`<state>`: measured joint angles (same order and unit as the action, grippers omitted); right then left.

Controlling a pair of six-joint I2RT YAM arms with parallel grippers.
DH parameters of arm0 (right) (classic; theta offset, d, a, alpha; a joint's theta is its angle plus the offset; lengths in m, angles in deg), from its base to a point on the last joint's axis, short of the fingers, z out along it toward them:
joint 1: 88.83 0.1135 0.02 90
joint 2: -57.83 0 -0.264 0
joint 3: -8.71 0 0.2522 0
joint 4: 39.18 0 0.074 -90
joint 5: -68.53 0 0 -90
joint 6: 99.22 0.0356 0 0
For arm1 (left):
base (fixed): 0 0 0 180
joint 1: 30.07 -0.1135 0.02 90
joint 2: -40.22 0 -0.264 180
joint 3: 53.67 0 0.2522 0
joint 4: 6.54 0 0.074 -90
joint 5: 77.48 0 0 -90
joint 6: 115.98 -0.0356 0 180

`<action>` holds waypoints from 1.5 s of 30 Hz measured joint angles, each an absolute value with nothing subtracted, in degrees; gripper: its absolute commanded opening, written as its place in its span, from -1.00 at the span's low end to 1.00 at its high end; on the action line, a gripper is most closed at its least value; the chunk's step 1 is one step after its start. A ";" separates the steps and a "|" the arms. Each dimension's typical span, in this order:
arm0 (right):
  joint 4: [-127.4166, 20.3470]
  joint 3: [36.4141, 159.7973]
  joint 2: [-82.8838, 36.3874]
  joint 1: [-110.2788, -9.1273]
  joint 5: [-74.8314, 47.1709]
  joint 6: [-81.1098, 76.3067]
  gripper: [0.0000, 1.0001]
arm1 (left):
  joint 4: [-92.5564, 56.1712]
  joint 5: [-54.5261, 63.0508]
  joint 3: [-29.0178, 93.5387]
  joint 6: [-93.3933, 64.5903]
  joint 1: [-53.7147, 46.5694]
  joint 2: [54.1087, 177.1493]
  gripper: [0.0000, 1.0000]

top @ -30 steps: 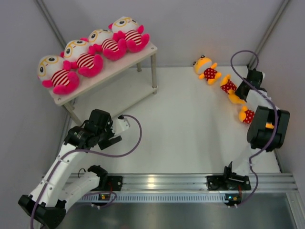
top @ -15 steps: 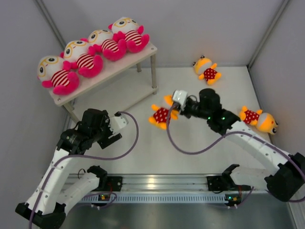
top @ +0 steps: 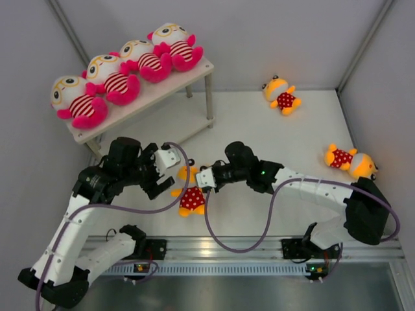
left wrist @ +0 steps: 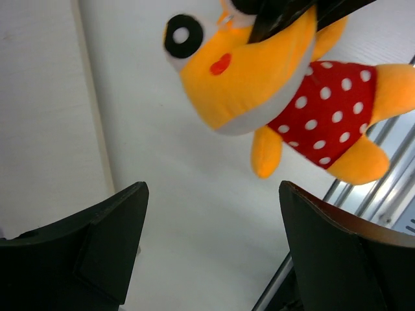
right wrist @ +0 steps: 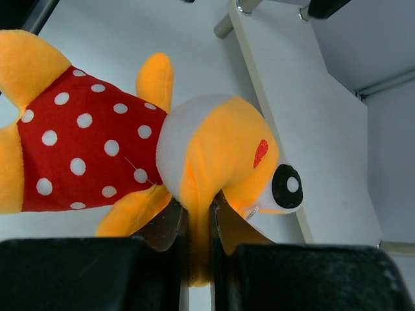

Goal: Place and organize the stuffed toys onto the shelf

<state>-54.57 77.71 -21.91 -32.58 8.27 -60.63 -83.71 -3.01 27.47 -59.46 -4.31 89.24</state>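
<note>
Four big stuffed toys (top: 123, 74) with white heads and striped shirts lie in a row on the top board of the shelf (top: 149, 97) at the back left. My right gripper (top: 200, 179) (right wrist: 199, 207) is shut on the head of a small yellow toy (top: 192, 198) (right wrist: 214, 149) in a red dotted shirt, holding it just above the table. Left of it, my left gripper (top: 162, 181) (left wrist: 213, 194) stands open and empty, with that toy (left wrist: 259, 71) just beyond its fingertips. Two more small yellow toys lie on the table, one at the back (top: 281, 94) and one at the right (top: 350, 161).
The shelf's lower board (right wrist: 292, 97) (left wrist: 39, 97) and a metal leg (top: 209, 97) stand close behind the two grippers. Grey walls close in the left, back and right. An aluminium rail (top: 214, 246) runs along the near edge.
My right arm has swung from the far right across the table to the left with the small yellow toy. My left gripper has shifted slightly right, toward it.
</note>
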 measured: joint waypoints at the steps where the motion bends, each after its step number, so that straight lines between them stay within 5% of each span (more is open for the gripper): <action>1: -52.95 77.91 -22.92 -32.36 8.53 -60.61 -1.00 | -83.76 -4.21 27.68 -59.26 -3.85 90.00 0.76; 14: -44.78 81.78 -27.35 -30.20 11.04 -59.63 -1.00 | -83.80 -7.27 27.86 -60.50 0.21 93.19 0.66; 17: -44.78 81.82 -27.46 -30.16 12.07 -59.48 -1.00 | -83.82 -6.18 27.84 -61.18 0.49 93.26 0.10; 18: -44.78 81.80 -27.53 -30.11 12.59 -59.26 -1.00 | -83.82 -5.76 27.84 -61.51 0.52 93.26 -0.33; 22: -43.88 81.80 -27.77 -30.07 13.20 -58.38 -1.00 | -84.02 -5.21 27.84 -62.32 0.84 93.39 -1.00; 25: -41.89 81.21 -27.86 -30.07 13.01 -56.66 -0.99 | -83.78 -4.32 27.68 -62.36 1.00 94.07 -1.00; 29: -38.61 78.72 -28.01 -30.09 10.73 -53.66 -0.54 | -81.77 -1.98 25.89 -61.16 1.28 95.16 -1.00; 33: -31.97 74.66 -28.03 -31.03 7.19 -48.72 0.51 | -76.52 4.05 23.51 -59.19 1.52 97.32 -1.00; 45: -17.67 56.10 -14.52 -36.03 -5.79 -38.60 0.64 | -56.13 24.51 20.45 -51.46 1.30 106.96 -1.00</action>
<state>-17.67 56.10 -14.52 -36.03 -5.79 -38.60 -56.13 24.51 20.45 -51.46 1.30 106.96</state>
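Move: Just right of the open left gripper, some 6 cm off, about 3 cm back and 6 cm lower, the middle of the dotted toy hangs in the right fingers. From the left hand, the shelf's lower board lies roughly 19 cm ahead, 10 cm left and 20 cm down; its upper board is about 25 cm ahead, 10 cm left and 12 cm up. For the right hand, the left gripper waits about 10 cm to its left, level forward and some 5 cm higher, while the toy's middle is 4 cm left, 3 cm back and 3 cm below. Handing over the dotted toy, the right hand, still gripping its head, brings it about 5 cm left and 3 cm up while the left eases 3 cm right and pinches the head. The right then opens and withdraws right and forward; the left carries the toy some 12 cm forward and a few centimetres down towards the shelf, turning counter-clockwise about 30 degrees. ##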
